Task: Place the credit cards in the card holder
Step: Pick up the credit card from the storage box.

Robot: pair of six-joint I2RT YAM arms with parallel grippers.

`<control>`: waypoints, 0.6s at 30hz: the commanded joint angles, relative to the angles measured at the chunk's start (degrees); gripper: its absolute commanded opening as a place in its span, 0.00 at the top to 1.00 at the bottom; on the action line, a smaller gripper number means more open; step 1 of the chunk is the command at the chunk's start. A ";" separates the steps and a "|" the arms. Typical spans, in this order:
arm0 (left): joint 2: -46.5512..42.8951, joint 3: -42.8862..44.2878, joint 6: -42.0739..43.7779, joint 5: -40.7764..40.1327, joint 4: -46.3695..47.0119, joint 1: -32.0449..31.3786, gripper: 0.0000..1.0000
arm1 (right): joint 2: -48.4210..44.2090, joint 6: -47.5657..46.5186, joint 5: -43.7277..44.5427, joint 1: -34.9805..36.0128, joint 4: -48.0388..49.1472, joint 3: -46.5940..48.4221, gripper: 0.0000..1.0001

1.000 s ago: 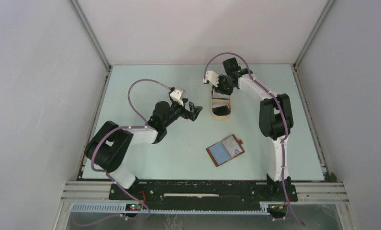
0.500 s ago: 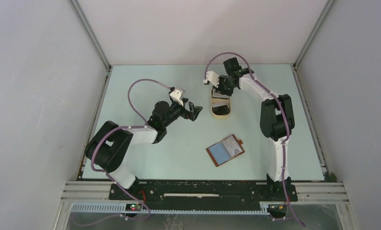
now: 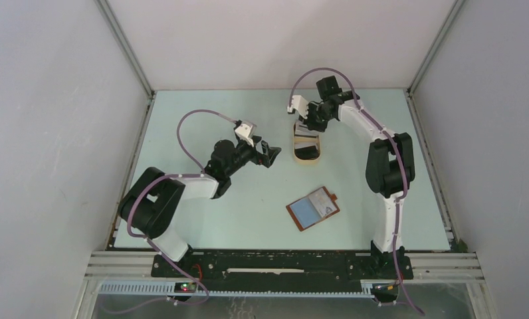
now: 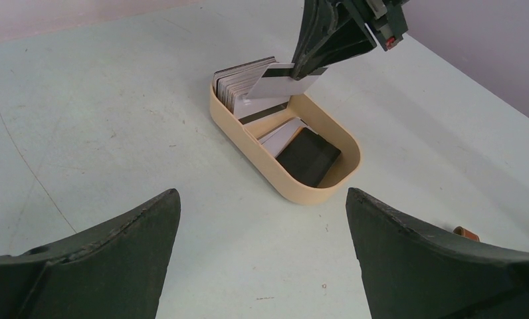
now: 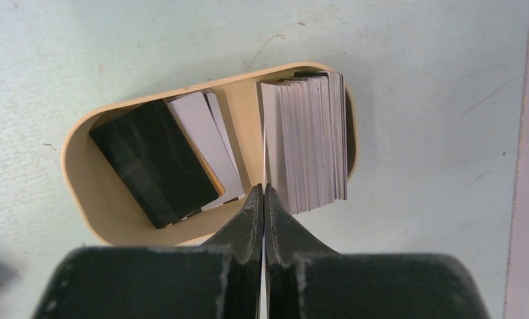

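A tan oval tray holds the credit cards: an upright stack at one end, and a black card lying over grey ones at the other. My right gripper is shut on one white card with a black stripe, held edge-up just above the stack. In the top view the right gripper is over the tray's far end. The reddish-brown card holder lies open on the table, nearer the arms, with a pale blue card on it. My left gripper is open and empty, just left of the tray.
The enclosure's grey walls and metal frame rails bound the pale green table. A small brown tab of the card holder shows at the right edge of the left wrist view.
My right gripper has shifted slightly to the right above the tray's far end, with the card in it. The left arm and the card holder have not moved.
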 commanded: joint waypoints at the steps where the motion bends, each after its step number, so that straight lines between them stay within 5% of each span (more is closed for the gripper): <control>1: 0.03 1.44 -1.00 1.70 3.68 0.67 0.01 | -5.06 -0.31 -4.33 -0.78 -2.67 0.25 1.00; 18: -12.71 -7.37 -17.23 6.99 7.27 -0.44 0.06 | -29.19 9.64 -22.57 -2.52 -10.16 -13.13 1.00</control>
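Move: Holding the card on edge in shut fingers over the far part of the storage box, the right hand has the open card holder about 24 cm back, hardly off to either side, and 9 cm below. The box's middle is about 3 cm back and 1 cm left, the card stack 2 cm ahead and 1 cm left, both some 6 cm down. From the empty left hand the card holder lies roughly 12 cm back, 12 cm right and 13 cm below; the storage box lies 9 cm ahead, 11 cm right and 11 cm below. Lifting the pinched card up and away from the card stack, the right hand rises about 10 cm while drawing back some 9 cm on the card holder's side, gaining speed, its grip kept shut and its fingers tilting roughly 15 degrees towards level. The left hand, still wide open, rises about 4 cm, then also draws back a little, its fingertips tipping up. ##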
